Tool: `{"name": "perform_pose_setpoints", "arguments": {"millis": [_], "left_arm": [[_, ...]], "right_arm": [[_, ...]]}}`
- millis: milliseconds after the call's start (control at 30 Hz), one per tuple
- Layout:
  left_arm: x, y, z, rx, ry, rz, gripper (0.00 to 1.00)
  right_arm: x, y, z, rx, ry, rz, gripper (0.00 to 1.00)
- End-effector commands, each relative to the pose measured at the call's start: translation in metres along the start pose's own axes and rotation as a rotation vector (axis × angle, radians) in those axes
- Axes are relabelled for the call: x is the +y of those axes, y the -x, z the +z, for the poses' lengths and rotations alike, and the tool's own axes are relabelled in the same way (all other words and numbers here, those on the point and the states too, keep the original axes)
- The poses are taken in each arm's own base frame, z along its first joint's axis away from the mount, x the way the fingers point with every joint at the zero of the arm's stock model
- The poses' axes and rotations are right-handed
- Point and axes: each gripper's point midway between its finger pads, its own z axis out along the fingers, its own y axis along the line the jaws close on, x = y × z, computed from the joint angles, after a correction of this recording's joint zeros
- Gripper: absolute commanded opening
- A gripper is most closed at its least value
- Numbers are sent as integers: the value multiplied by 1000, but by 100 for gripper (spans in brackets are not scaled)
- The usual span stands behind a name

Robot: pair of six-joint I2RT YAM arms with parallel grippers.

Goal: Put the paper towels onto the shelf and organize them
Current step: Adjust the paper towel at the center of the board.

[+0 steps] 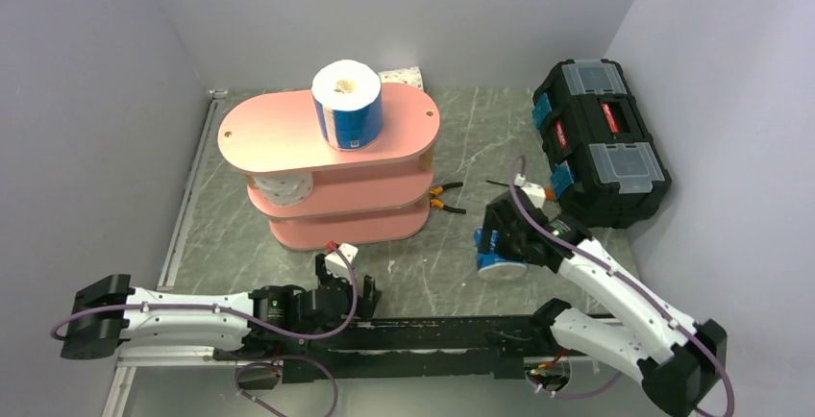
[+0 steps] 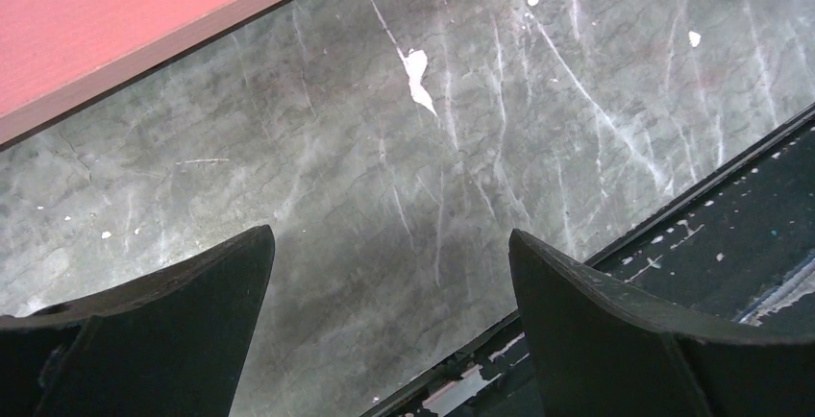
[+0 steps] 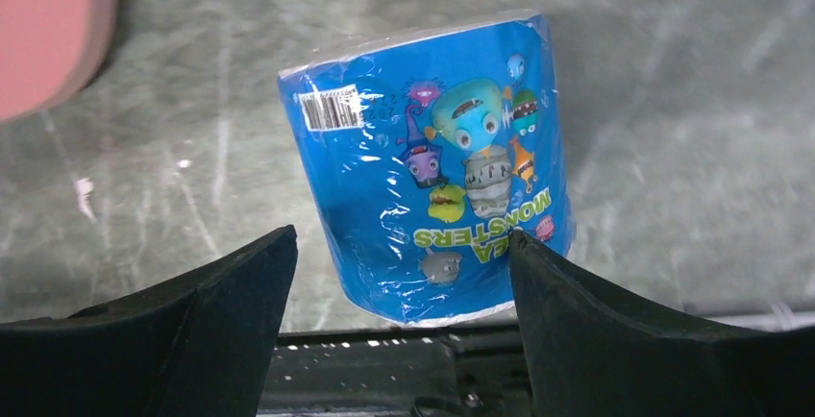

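The pink three-tier shelf (image 1: 279,134) stands at the left middle of the table. A blue-wrapped paper towel roll (image 1: 347,105) stands upright on its top board, and a white speckled roll (image 1: 282,187) sits on the middle tier. Behind the shelf, another speckled roll (image 1: 402,78) peeks out. A second blue-wrapped roll (image 3: 442,167) lies on the table between the open jaws of my right gripper (image 3: 402,234); the right finger (image 3: 596,321) is at its edge, with a gap on the left. My left gripper (image 2: 389,234) hangs open over bare table by the shelf's bottom board (image 2: 96,23).
A black toolbox (image 1: 601,143) stands at the right, close behind the right arm. Orange-handled pliers (image 1: 444,196) lie beside the shelf's right end. The black base rail (image 1: 432,335) runs along the near edge. Grey walls close in the table on three sides.
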Motion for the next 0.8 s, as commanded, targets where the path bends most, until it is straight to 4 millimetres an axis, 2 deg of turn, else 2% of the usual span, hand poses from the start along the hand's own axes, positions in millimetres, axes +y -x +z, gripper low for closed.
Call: {"name": "perform_pose_setpoints", "arguments": {"millis": [0, 100, 200, 300, 367, 433, 533, 667, 767], "left_arm": [[-7, 3, 1, 1, -11, -6, 99], [-7, 4, 1, 9, 2, 2, 99], [-6, 3, 1, 13, 12, 3, 99], [-7, 4, 1, 8, 7, -1, 99], [-7, 4, 1, 8, 7, -1, 99], [-7, 5, 1, 6, 11, -2, 99], [-6, 5, 0, 5, 7, -8, 99], [-3, 1, -3, 8, -2, -40, 99], [-1, -3, -5, 5, -16, -70, 99]], "right_arm": [[78, 3, 11, 12, 243, -116, 83], [80, 7, 16, 5, 204, -131, 84], [78, 13, 10, -39, 215, -87, 84], [71, 24, -7, -112, 240, 44, 86], [68, 29, -25, -174, 315, 172, 87], [70, 25, -34, -204, 420, 318, 87], [67, 17, -36, -213, 519, 509, 87], [52, 1, -25, -165, 465, 625, 87], [53, -11, -21, -128, 459, 648, 87]]}}
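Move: The blue-wrapped paper towel lies on its side under and between the right hand's open fingers, its middle about 2 cm ahead, 1 cm left and 5 cm below. From that hand, the pliers lie some 12 cm ahead and 11 cm left, the screwdriver about 14 cm ahead and 4 cm right, both roughly 9 cm lower; the pink shelf's middle is about 33 cm left and 12 cm ahead. From the left hand the roll is some 27 cm right, 11 cm ahead and slightly lower. With its open fingers already straddling the blue paper towel, the right hand sweeps left about 6 cm and forward some 3 to 4 cm, turning slightly counter-clockwise and pushing the roll along the table towards the shelf and the pliers. Then it comes free and draws back about 4 cm towards its base, rising as it goes and dipping a little at the end, while the wrist rolls some 35 degrees so that its left side lifts; the fingers stay wide open. ##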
